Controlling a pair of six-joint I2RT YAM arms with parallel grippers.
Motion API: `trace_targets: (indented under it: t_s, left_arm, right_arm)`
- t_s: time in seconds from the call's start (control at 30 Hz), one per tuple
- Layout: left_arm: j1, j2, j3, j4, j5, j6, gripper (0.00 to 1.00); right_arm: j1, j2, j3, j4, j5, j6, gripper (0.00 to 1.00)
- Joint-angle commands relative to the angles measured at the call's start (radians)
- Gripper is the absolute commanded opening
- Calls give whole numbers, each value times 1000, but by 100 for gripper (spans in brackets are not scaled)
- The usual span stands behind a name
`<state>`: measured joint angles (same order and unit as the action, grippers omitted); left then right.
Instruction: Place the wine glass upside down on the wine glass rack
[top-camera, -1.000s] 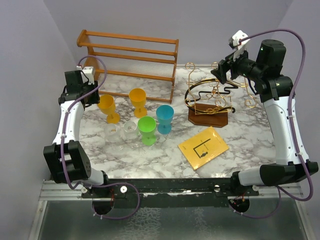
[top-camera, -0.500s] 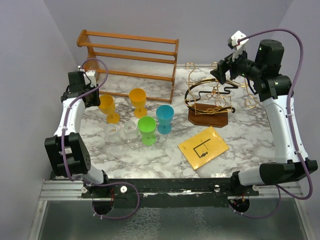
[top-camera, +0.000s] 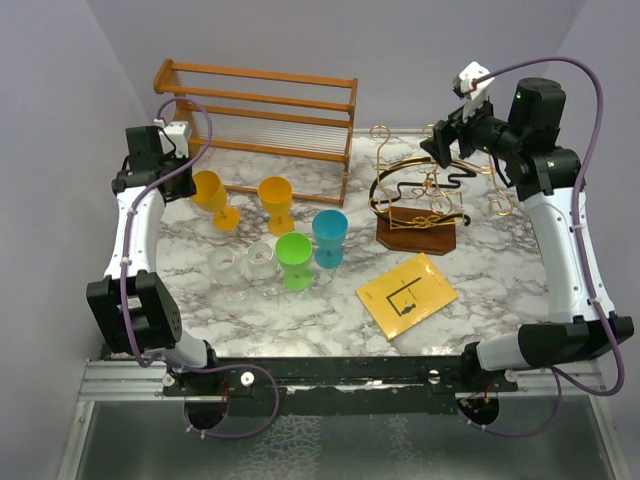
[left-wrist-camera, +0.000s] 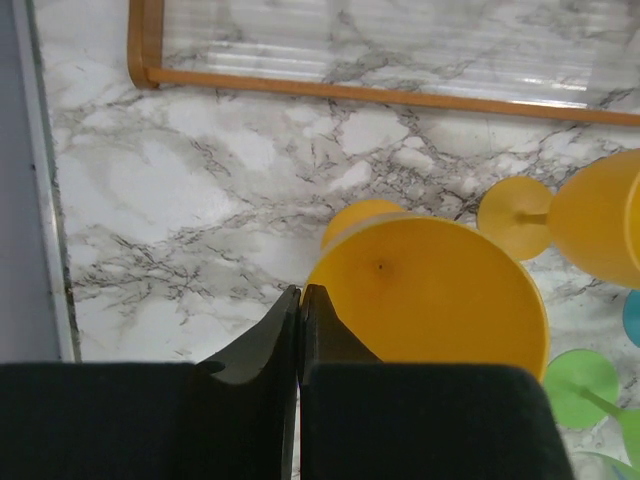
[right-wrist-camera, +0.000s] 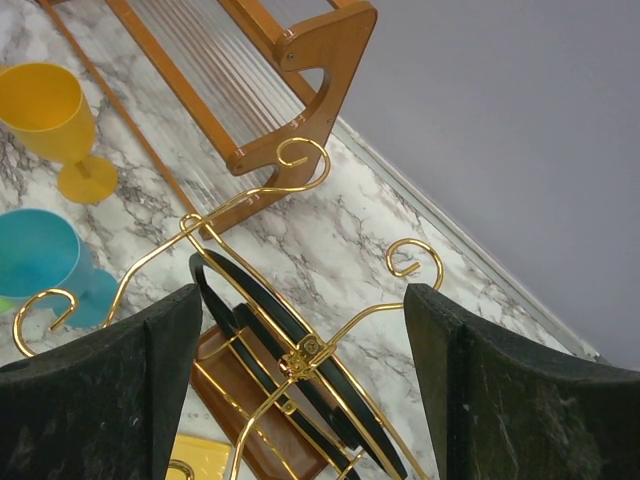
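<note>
My left gripper is shut on the rim of a yellow wine glass, which tilts over the marble at the left. In the left wrist view the gripper pinches the edge of the glass's bowl. The wine glass rack, gold wire on a dark wooden base, stands at the back right. My right gripper hovers open just above it. In the right wrist view the gripper has the rack's hoop and curled hooks below its spread fingers, touching nothing.
A second yellow glass, a blue one, a green one and two clear ones stand mid-table. An orange-brown slatted shelf lines the back. A yellow card lies near the front right.
My left gripper closed on the yellow glass's rim and pulled back toward the left wall, tipping the glass and carrying it along. The right arm barely moved.
</note>
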<state>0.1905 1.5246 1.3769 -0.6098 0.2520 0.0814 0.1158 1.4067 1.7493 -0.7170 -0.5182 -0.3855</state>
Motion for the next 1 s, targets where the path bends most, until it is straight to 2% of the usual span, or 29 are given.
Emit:
trace_targets:
  t_s: [0.0,0.23,0.47,0.57,0.73,0.97]
  left_arm:
    - [0,-83,124,-66,65,28,0]
    - [-5,-144,346,-158,228,-21,0]
    - [-13,-125,495,8,512,-281,0]
    - [-39,-79,533,102,590,-411,0]
    - [-115,-29,535,293,580,-560,0]
    - [-268,51,603,384,493,-549,0]
  right_arm:
    - [-4,28,56,26,-35,-40,82]
    - [-2,65,136,93,-140,96,82]
    - [100,115,183,160,8,210,81]
    - [149,139,188,179,7,265,79]
    - [195,185,199,205,-47,374,78]
    - [224,202,145,265,-118,545,78]
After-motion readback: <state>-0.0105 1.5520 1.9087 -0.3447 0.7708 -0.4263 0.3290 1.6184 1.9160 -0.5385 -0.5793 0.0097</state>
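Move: The left gripper already pinches the orange wine glass by its rim. From that gripper the wine glass rack stands about 50 cm to the right, level in reach and some 7 cm lower. The second orange glass is about 17 cm right, 2 cm ahead and 11 cm down; the wooden shelf is some 16 cm ahead, 13 cm right and 8 cm down. From the open right gripper the held glass lies roughly 48 cm left, 3 cm ahead and 26 cm below; the rack is 3 cm ahead, 2 cm left and 26 cm below. Raise the left gripper about 28 cm, sweeping it to the right as it climbs, and keep the rim pinched; tip the fingers up and swing them clockwise, some 30 degrees each, so the glass's foot points to the right gripper. Bring the right gripper about 12 cm left to meet the foot, over a small rise and back down, rolling its left side up and staying open. ##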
